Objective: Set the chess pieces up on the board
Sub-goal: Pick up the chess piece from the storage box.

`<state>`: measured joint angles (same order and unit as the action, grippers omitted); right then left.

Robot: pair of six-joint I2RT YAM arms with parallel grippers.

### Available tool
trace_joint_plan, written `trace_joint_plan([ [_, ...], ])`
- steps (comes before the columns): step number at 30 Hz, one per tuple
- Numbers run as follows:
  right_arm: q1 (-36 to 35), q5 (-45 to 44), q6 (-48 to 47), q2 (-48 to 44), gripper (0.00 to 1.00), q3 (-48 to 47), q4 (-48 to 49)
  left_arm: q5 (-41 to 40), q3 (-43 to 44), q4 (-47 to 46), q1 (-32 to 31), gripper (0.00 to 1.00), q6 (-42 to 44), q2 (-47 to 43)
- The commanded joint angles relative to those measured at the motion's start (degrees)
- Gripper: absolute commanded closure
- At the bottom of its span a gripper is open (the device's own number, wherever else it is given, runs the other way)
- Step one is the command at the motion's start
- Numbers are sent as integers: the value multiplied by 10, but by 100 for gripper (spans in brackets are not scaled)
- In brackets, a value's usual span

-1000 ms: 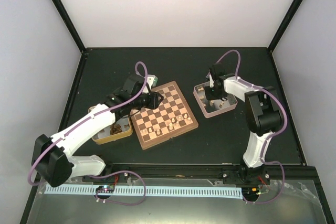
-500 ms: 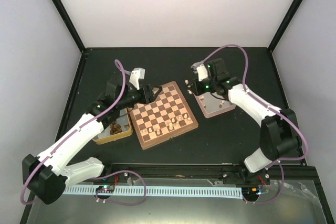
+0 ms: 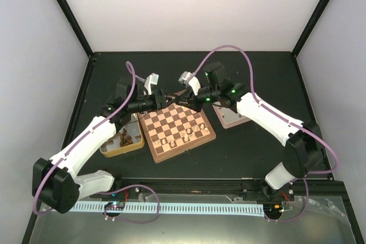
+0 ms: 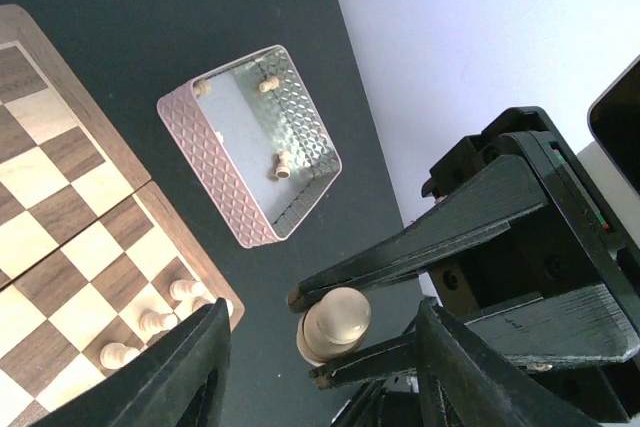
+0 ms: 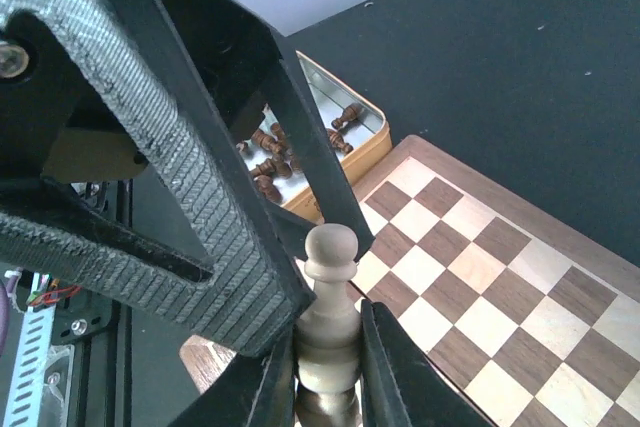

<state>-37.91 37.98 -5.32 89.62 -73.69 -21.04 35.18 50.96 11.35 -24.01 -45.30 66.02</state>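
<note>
The board [image 3: 178,125] lies in the middle of the table, with several pale chess pieces [image 3: 186,134] standing on its near right squares. My right gripper [image 3: 178,100] hovers above the board's far edge, shut on a pale pawn [image 5: 330,282] that stands upright between its fingers [image 5: 385,367]. My left gripper [image 3: 167,101] faces it from the left, open. In the left wrist view the pawn [image 4: 338,322] sits between the left gripper's [image 4: 320,305] spread fingers [image 4: 200,367], which stand apart from it.
A pink tray [image 3: 231,117] right of the board holds four pale pieces [image 4: 281,165]. A yellow-rimmed tray [image 3: 122,143] left of the board holds several dark pieces [image 5: 268,157]. Black frame posts and pale walls bound the table.
My right arm has swung left from the pink tray to above the board's far edge, carrying the pawn. My left gripper has pulled back from the board, opened and turned towards the pawn.
</note>
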Motion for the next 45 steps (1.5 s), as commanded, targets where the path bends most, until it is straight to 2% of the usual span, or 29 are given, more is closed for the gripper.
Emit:
trace_joint_plan([
  [1,-5,20,-27,7,84,-19,-16,35,5,-7,8,50,-13,7],
  [5,-7,19,-27,9,85,-22,-17,34,1,-18,11,56,-16,11],
  [13,-8,21,-15,12,84,-21,-7,37,-6,-26,14,79,-21,23],
  [24,-8,45,-12,8,82,-21,-14,44,-9,-42,15,95,-19,29],
  [27,-8,37,4,8,75,-24,-13,44,-9,-44,16,98,-21,27],
  [31,-7,13,57,8,56,-19,6,30,-13,-43,18,98,-23,23],
  [33,-6,10,78,9,51,-12,20,18,-16,-42,20,98,-21,23],
  [38,-1,-3,135,4,44,12,50,4,-22,-37,29,98,-25,22],
  [41,9,11,229,-15,39,47,118,10,-27,-49,32,98,-43,15],
  [45,17,-16,418,-48,33,114,249,10,-34,-76,38,98,-84,0],
])
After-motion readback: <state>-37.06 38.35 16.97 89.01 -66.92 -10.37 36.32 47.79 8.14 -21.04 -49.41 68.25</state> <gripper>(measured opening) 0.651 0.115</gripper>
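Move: The white chess piece is held upright in the right fingers, its middle at the right hand point. For the left hand, whose open fingers already straddle its head, that middle lies about 1 cm to the right and 2 cm down. The chessboard's middle is some 22 cm below the left hand and about 1 cm ahead. At that same depth, the white pieces' box stands about 24 cm right and 9 cm ahead, the brown pieces' box about 23 cm left and 2 cm back. High over the board, the left hand sinks about 1 cm while its fingers close and pinch the head of the white piece, the right hand keeping its hold on the body and sinking about as much. Only after that grip is made do the right fingers open wide and let go, the right hand rolling and turning clockwise by some 20 degrees as it eases about 1 cm forward, while the left hand starts off with the piece, going down, left and forward by about 2.5 cm in all. ##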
